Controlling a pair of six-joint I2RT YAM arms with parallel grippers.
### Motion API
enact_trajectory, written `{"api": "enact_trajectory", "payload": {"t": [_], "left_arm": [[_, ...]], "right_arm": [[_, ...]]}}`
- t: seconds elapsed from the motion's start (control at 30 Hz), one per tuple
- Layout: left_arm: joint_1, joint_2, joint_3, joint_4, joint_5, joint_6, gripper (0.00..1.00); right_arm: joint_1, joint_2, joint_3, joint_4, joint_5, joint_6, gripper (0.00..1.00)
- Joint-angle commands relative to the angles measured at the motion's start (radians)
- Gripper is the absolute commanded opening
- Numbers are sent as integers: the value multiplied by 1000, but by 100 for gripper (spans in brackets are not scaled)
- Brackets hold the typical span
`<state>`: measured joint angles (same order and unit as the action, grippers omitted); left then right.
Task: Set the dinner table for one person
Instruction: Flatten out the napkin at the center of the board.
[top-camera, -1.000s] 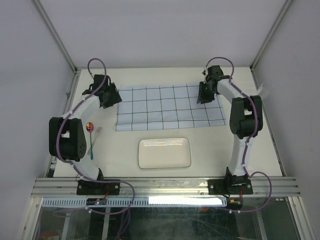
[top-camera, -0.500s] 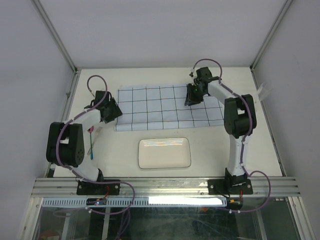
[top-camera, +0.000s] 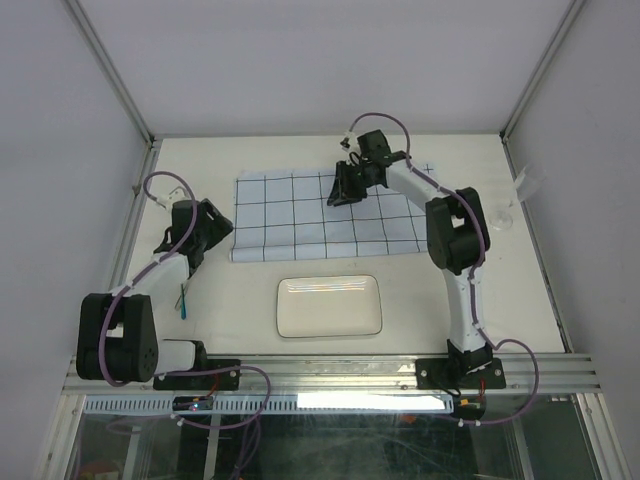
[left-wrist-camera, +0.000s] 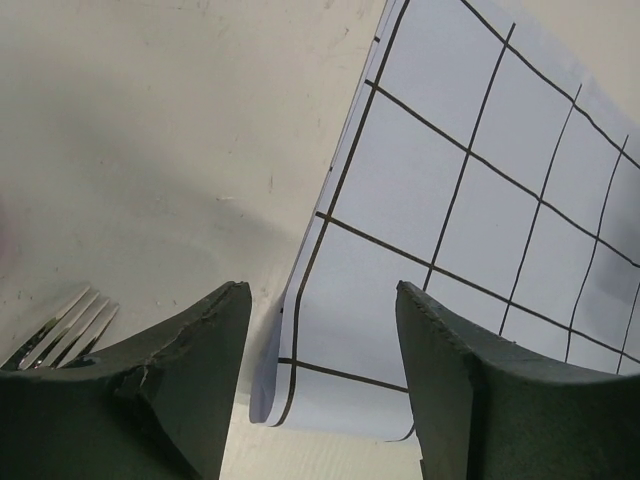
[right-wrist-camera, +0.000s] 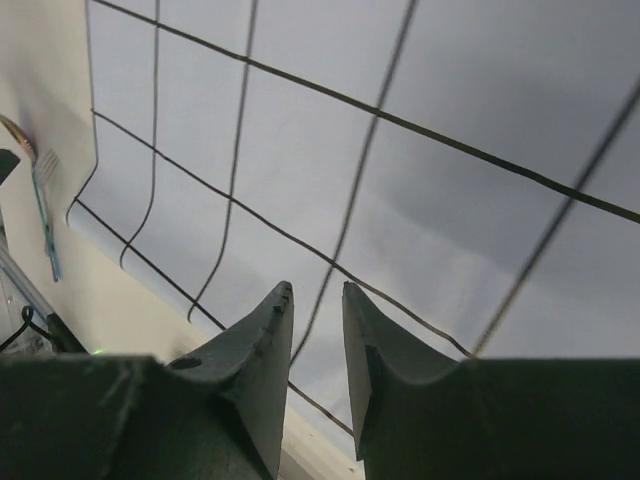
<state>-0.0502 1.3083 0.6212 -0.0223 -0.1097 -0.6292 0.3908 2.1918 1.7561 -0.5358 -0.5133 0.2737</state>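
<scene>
The dinner table (top-camera: 420, 300) is the cream tabletop. On it lies a pale-blue grid cloth (top-camera: 330, 215) (left-wrist-camera: 470, 200) (right-wrist-camera: 400, 150), and a white rectangular plate (top-camera: 330, 306) sits in front of that. My left gripper (top-camera: 207, 226) (left-wrist-camera: 322, 290) is open just off the cloth's near-left corner, and the curled corner shows between its fingers, untouched. My right gripper (top-camera: 342, 188) (right-wrist-camera: 317, 290) hovers over the cloth's far middle. Its jaws stand a narrow gap apart with nothing between them.
A fork (left-wrist-camera: 65, 322) (right-wrist-camera: 42, 205) and a red-headed utensil with a blue handle (top-camera: 184, 300) lie left of the plate, beside my left arm. A small clear cup (top-camera: 503, 215) stands near the right rail. Aluminium rails edge the table, with grey walls behind.
My right gripper slid left across the cloth from its right end to the far middle. My left arm drew back to the cloth's near-left corner, and its jaws widened slightly.
</scene>
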Motion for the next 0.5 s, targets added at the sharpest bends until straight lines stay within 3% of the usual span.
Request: {"api": "enact_trajectory", "payload": {"t": [0.0,0.23,0.47], "left_arm": [[10,-35,-35,123,-14,-17,62],[46,5,-116,260,166,-103,64],[141,93,-164,447,462,-158,64]], "right_arm": [[63,27,92,44,-68,55,30],[118,83,158,42,-87,81,30],[134,98,169,34,-79,75,30]]}}
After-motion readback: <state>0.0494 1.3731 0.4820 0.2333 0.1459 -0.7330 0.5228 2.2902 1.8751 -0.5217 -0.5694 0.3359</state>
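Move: The napkin's near left corner, slightly curled up, sits about 2 cm back and 2 cm right of my left hand, roughly 5 cm below. From that hand, the fork is some 10 cm back and 9 cm left, the spoon about 9 cm back and 11 cm left. From my right hand the corner is about 14 cm back and 27 cm left, while the napkin's middle is nearly underneath, some 2 cm back and 1 cm right. I sweep my right hand about 8 cm left and a little back over the napkin towards its left part, staying near one height and easing to a stop, its fingers held nearly shut. Meanwhile I sink my left hand some 2.5 cm, and slightly right, towards the near left corner, fingers kept open, rolling it about 15 degrees so its left side dips. ##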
